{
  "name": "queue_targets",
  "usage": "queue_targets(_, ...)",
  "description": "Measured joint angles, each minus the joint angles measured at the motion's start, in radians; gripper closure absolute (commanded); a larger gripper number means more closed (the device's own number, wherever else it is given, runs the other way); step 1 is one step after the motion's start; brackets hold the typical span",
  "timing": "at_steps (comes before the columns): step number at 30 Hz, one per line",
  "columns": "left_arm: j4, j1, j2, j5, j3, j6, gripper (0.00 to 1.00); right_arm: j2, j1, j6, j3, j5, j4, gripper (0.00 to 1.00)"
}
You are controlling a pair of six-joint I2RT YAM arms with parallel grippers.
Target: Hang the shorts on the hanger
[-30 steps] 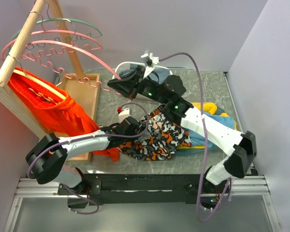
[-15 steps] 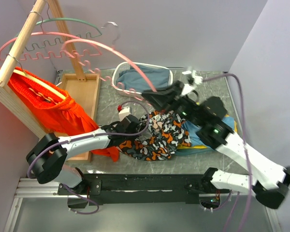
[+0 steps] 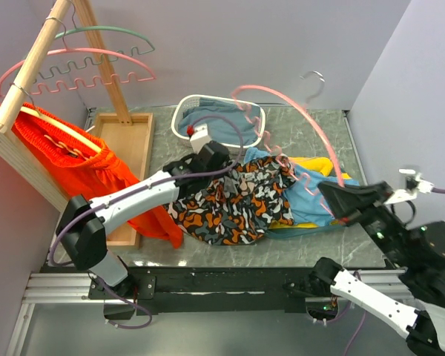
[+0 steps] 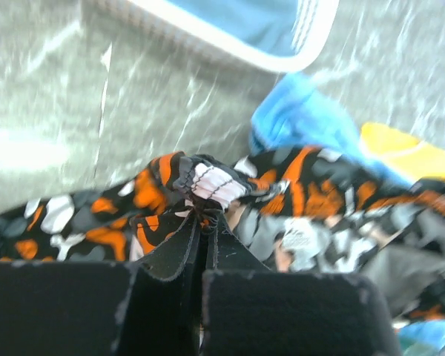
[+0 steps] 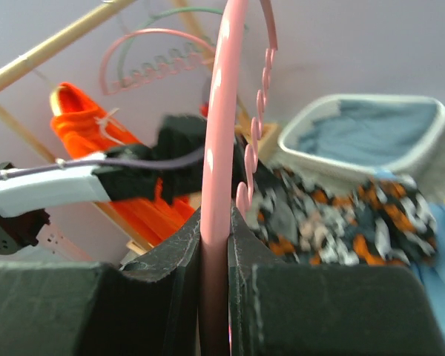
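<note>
The black shorts with orange, white and grey blobs lie spread on the table's middle. My left gripper is shut on their bunched edge at the far side. My right gripper is shut on the pink hanger and holds it in the air over the right of the table, its wire hook toward the back. In the right wrist view the hanger's bar runs up between the shut jaws, with the shorts beyond.
A white basket with blue cloth stands at the back. Blue and yellow clothes lie under the shorts on the right. A wooden rack on the left holds a green hanger, a pink hanger and an orange garment.
My right arm swung the pink hanger from the rack rightward to over the table's right side. My left gripper pulled the shorts' edge toward the back, spreading them.
</note>
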Motion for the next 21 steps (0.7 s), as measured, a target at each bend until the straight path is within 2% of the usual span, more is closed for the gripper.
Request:
queue_targets(5, -0.063, 0.026, 0.049, -0.043, 0.125, 0.002, 0.99, -0.036, 0.0, 0.08, 0.08, 0.08, -0.24, 1.0)
queue_targets(10, -0.087, 0.085, 0.087, -0.045, 0.204, 0.053, 0.99, -0.029, -0.001, 0.116, 0.135, 0.084, -0.439, 1.0)
queue_targets(14, -0.093, 0.113, 0.098, -0.033, 0.238, 0.132, 0.99, -0.016, -0.001, 0.122, 0.145, 0.045, -0.506, 1.0)
queue_targets(21, -0.093, 0.114, 0.098, 0.026, 0.243, 0.241, 0.99, -0.01, -0.001, 0.123, 0.077, -0.042, -0.488, 1.0)
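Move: The right hand, holding the pink hanger, has the shorts' waist opening about 18 cm ahead, 8 cm to its left and 36 cm below. The light blue cloth is roughly 15 cm ahead, 8 cm right, 41 cm below. From the left hand, pinching the waistband, the hanger's middle is about 6 cm back, 10 cm right, 28 cm above; the white basket is some 18 cm ahead, 2 cm left, 15 cm below. Right lowers the hanger about 9 cm towards the shorts, tipping down; left raises the pinched waistband forward and up. ##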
